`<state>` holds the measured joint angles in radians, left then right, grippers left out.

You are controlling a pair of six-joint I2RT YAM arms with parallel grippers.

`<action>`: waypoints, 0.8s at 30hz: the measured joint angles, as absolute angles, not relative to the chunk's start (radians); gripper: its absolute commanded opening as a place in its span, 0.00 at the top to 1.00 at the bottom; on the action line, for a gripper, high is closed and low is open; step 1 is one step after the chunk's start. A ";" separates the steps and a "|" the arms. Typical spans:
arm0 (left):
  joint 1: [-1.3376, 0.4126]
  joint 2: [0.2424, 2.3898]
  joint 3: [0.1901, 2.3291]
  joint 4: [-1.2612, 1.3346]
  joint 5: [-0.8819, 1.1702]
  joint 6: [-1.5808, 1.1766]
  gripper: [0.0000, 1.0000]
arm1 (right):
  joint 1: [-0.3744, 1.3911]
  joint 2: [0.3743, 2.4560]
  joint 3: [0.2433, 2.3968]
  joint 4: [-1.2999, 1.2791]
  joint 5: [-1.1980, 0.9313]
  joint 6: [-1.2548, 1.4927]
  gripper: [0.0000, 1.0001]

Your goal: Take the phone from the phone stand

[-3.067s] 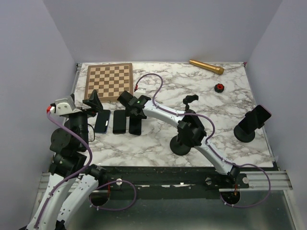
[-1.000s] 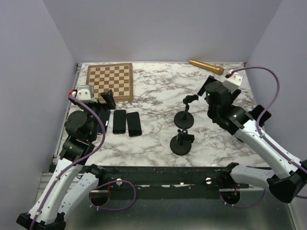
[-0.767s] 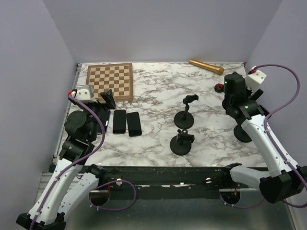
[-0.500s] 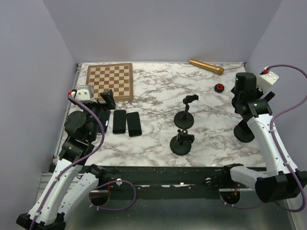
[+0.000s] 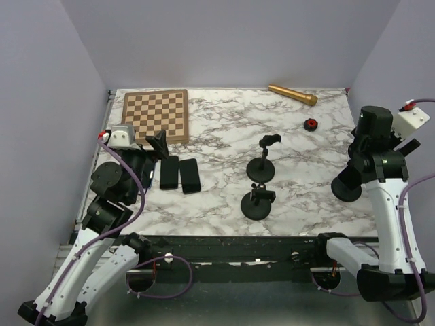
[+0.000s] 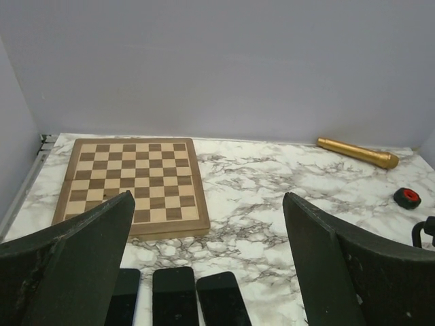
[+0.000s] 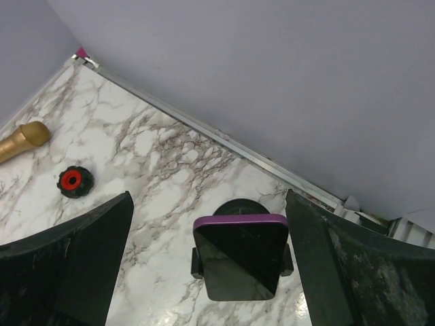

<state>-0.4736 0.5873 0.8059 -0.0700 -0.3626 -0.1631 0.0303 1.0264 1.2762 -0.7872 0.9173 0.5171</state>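
A phone (image 7: 241, 261) with a dark screen and a purple edge is clamped upright in the black phone stand (image 7: 239, 206) near the table's right edge. My right gripper (image 7: 207, 198) hovers above it, open, one finger on each side of the phone and touching nothing. In the top view my right arm (image 5: 376, 146) hides the phone, and only the stand's round base (image 5: 343, 189) shows. My left gripper (image 6: 207, 197) is open and empty over the left side of the table, with its fingers (image 5: 160, 143) by the chessboard.
Three dark phones (image 6: 175, 293) lie flat in a row below the chessboard (image 6: 132, 178). Two empty stands (image 5: 261, 167) (image 5: 257, 203) occupy mid-table. A gold cylinder (image 5: 292, 94) lies at the back, a red knob (image 7: 71, 181) near it. Walls close in on the right.
My right arm has swung from mid-table out to the right and now hangs over the stand with the phone. The left arm has shifted only slightly. Both grippers stay open.
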 measured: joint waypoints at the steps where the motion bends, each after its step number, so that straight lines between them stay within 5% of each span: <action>1: -0.483 0.586 0.806 -0.070 -0.363 -0.162 0.02 | 0.017 1.020 1.276 -0.793 0.910 0.511 0.00; 24: -0.640 0.583 0.806 -0.068 -0.389 -0.117 0.02 | -0.089 0.967 1.124 -0.869 0.748 0.486 0.00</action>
<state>-0.6399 0.5827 0.8059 -0.0685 -0.3885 -0.1165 -0.0895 0.9672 1.1236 -0.8688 0.7483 0.4858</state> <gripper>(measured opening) 0.982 0.997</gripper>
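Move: The phone on the right-hand stand is what the right gripper goes for. Its middle lies some 11 cm below the right hand point, about 4 cm back and level sideways. The red knob is some 27 cm ahead of that hand and 8 cm to its left. The farther of the two emptied stands is about 9 cm ahead and 33 cm to its left. From the left hand this phone lies roughly 73 cm right, 4 cm back and 15 cm lower. Lower the open right gripper about 6.5 cm onto the upper end of the standing phone, easing back some 3 cm as you sink and tipping the fingers about 10 degrees further down, so the phone's top edge comes between the fingertips. Keep the fingers wide open. Meanwhile, drift the empty left gripper right about 3.5 cm, turning slightly clockwise. ##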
